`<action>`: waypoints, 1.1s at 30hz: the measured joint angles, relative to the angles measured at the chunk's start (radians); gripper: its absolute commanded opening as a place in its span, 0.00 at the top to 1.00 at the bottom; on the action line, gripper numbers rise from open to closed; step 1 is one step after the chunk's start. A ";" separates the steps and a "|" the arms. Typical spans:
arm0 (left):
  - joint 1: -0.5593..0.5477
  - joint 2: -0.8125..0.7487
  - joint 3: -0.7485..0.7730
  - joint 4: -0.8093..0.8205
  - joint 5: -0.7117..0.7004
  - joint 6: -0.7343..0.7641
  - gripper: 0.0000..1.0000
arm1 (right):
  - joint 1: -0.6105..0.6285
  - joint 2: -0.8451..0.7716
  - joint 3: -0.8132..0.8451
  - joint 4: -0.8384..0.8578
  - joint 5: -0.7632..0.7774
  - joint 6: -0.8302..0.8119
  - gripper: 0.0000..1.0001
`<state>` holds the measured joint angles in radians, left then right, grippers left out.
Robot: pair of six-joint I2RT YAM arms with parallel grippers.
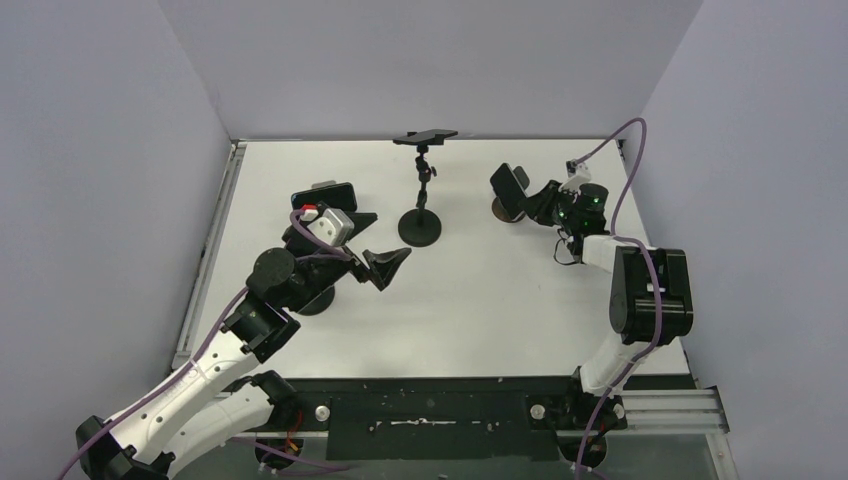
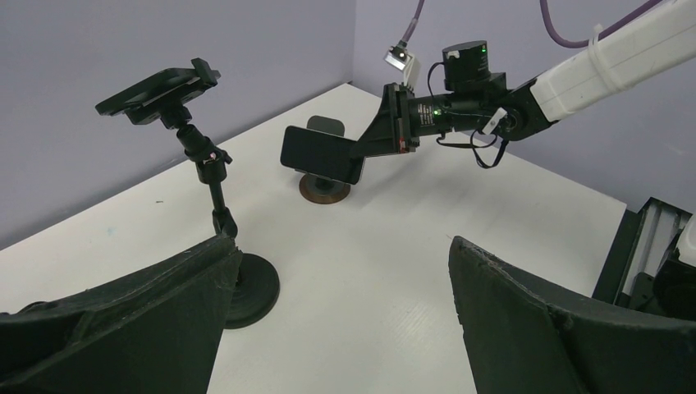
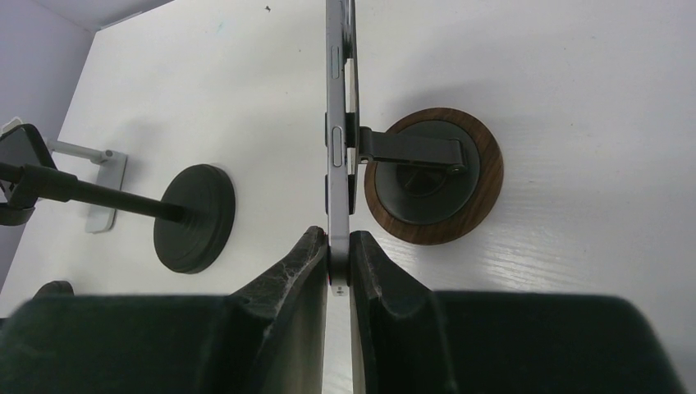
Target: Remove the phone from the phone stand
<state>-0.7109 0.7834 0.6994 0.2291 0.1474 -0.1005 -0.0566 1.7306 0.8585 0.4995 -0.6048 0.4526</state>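
A dark phone (image 1: 510, 182) stands on edge against the arm of a stand with a round wooden base (image 1: 503, 212) at the back right. My right gripper (image 1: 540, 197) is shut on the phone's near end. In the right wrist view both fingers pinch the phone's thin edge (image 3: 338, 123) at the gripper (image 3: 339, 254), and the stand's arm (image 3: 410, 152) still touches the phone's back. The left wrist view shows the phone (image 2: 322, 154) held over the base (image 2: 324, 188). My left gripper (image 1: 385, 268) is open and empty (image 2: 341, 246), high over the table's left middle.
A black tripod stand (image 1: 420, 225) with a clamp and a dark phone on top (image 1: 425, 136) stands at the back centre. Another phone on a white stand (image 1: 333, 192) sits behind my left wrist. Purple walls close in the table on three sides.
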 measured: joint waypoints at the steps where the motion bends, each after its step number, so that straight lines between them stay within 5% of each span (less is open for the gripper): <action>1: 0.000 0.000 -0.001 0.000 0.000 0.000 0.03 | 0.000 -0.001 0.000 0.000 -0.002 0.000 1.00; 22: -0.001 -0.002 -0.007 0.001 -0.001 0.000 0.02 | -0.002 -0.113 -0.029 -0.020 0.002 0.020 1.00; 33: -0.008 -0.001 -0.019 0.013 -0.008 -0.021 0.03 | 0.000 -0.414 -0.114 -0.064 0.068 0.211 1.00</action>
<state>-0.7193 0.7826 0.6807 0.2424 0.1390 -0.1215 -0.0570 1.3163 0.7448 0.4358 -0.5373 0.6632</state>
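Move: Just beyond the right fingers, which already grip its near end, the phone has its middle about 5 cm ahead, 3 cm left and roughly level. The wooden-based phone stand carrying it centres some 8 cm ahead of the hand, 2 cm left and 5 cm lower. The tall black stand is around 22 cm left and 2 cm ahead, at about hand height. From the left hand, the phone lies roughly 27 cm ahead, 25 cm right and 20 cm below. Lifting the phone off its stand, the right hand keeps its pinch on the near end and rises, gently and almost straight for the first 3 cm, then faster while drawing back, some 11 cm up and 5 cm back in all. Late in the lift the wrist tips the fingers up and turns slightly clockwise, about 10 degrees. ##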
